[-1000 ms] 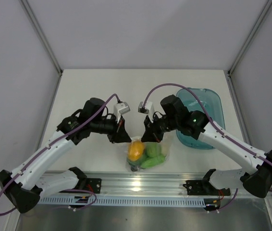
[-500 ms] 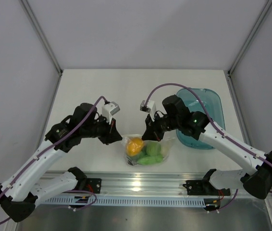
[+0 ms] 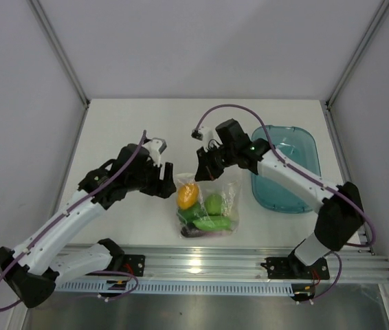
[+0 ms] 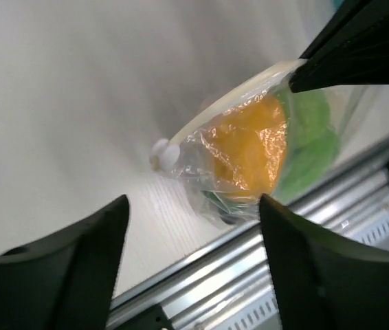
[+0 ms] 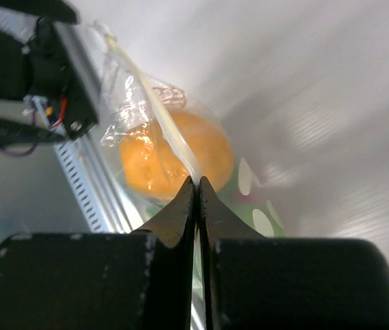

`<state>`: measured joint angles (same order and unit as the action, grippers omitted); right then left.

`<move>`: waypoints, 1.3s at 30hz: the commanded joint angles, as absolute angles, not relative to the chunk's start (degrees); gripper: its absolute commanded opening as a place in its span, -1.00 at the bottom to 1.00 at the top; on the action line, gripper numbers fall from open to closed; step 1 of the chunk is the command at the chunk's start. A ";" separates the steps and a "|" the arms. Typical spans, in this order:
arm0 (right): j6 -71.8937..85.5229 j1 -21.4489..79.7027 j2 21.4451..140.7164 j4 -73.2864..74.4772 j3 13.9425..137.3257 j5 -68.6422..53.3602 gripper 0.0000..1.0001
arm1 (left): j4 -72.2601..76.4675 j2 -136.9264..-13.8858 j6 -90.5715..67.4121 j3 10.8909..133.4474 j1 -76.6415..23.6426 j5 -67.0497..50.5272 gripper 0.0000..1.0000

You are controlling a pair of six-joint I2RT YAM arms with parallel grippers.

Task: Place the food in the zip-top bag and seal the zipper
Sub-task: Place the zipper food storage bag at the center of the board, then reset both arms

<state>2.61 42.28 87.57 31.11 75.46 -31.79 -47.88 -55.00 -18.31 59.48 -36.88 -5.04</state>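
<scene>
The clear zip-top bag [image 3: 212,206] lies near the table's front edge and holds the food: a yellow-orange fruit [image 3: 187,195] and green pieces [image 3: 215,205]. My right gripper [image 3: 205,173] is shut on the zipper [image 5: 154,104] along the bag's top edge. In the right wrist view its tips [image 5: 196,181] pinch the strip just above the orange fruit [image 5: 174,161]. My left gripper [image 3: 170,190] is open and empty, just left of the bag. In the left wrist view the left gripper [image 4: 193,206] frames the bag [image 4: 249,151] and the zipper's [image 4: 222,103] free end without touching them.
A teal-blue translucent tray [image 3: 306,141] stands to the right of the bag, under my right arm. A metal rail [image 3: 249,261] runs along the table's front edge, close below the bag. Grey walls enclose the table on three sides.
My left gripper has let go of the bag's top edge and drawn back to the left, open. My right gripper has moved farther back, pulling the zipper edge up and stretching the bag.
</scene>
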 commanded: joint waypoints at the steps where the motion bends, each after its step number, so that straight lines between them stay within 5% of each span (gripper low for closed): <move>1: 4.30 40.52 93.94 28.75 81.47 -30.42 -1.00 | -43.69 -56.87 -21.62 61.61 -36.30 7.54 0.65; 2: 4.22 39.47 94.91 27.96 82.61 -31.63 -1.00 | -42.99 -56.17 -22.32 61.61 -36.30 12.26 0.93; 3: 4.83 38.77 96.58 25.77 82.97 -32.42 -1.00 | -42.02 -55.47 -23.19 62.13 -36.30 14.31 0.99; 8: 6.15 35.07 102.56 22.94 87.00 -33.40 -1.00 | -35.34 -45.56 -22.59 60.47 -36.30 18.46 0.99; 13: 4.92 31.47 111.96 26.01 98.42 -33.66 -0.89 | -31.11 -40.61 -21.44 57.75 -36.39 9.77 0.99; 16: 4.05 29.89 118.02 27.76 104.99 -34.62 -0.58 | -31.64 -39.82 -23.55 56.78 -36.39 3.19 0.99; 19: 2.03 29.62 122.69 30.84 109.41 -33.85 0.14 | -31.03 -38.32 -25.84 54.32 -36.30 0.36 0.99; 20: 1.93 29.79 123.04 30.68 110.38 -33.14 0.78 | -30.50 -37.71 -26.36 53.10 -36.39 -1.48 0.99; 22: 2.11 29.88 122.61 29.80 110.57 -31.48 0.99 | -29.44 -36.66 -26.63 51.43 -36.39 -3.07 0.99; 32: 4.73 33.04 104.17 31.81 103.20 -10.57 0.99 | -29.44 -37.88 -28.99 49.75 -36.39 -9.49 0.99; 39: 14.40 33.57 80.63 33.32 78.00 -1.85 0.99 | -27.25 -38.23 -32.43 46.67 -36.82 -17.04 0.99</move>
<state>8.78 34.06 89.12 31.16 87.20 -8.01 -29.65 -37.89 -29.78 47.37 -36.62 -11.79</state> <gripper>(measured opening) 0.993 0.994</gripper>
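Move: My right hand still pinches the zipper strip of the food bag; the board's centre lies about 8 cm ahead of it, 4 cm left and 9 cm down. In the bag, the yellow squash is 6 cm back and 9 cm left, the cabbage 9 cm straight back; the teal bin stands some 31 cm right and 8 cm ahead. From my left hand, already opening, the centre is roughly 9 cm ahead and 12 cm right, and the freed zipper end 2 cm ahead, 3 cm right and slightly below. With my right hand I drag the bag by its zipper strip forward some 20 cm across the board, sinking about 7 cm, then open wide, let go of the strip and draw back, up and to the right. My left hand spreads fully and nudges forward and left, springs up about 11 cm clear of the bag, then sinks part-way while easing back and right, rolling its left side down. ##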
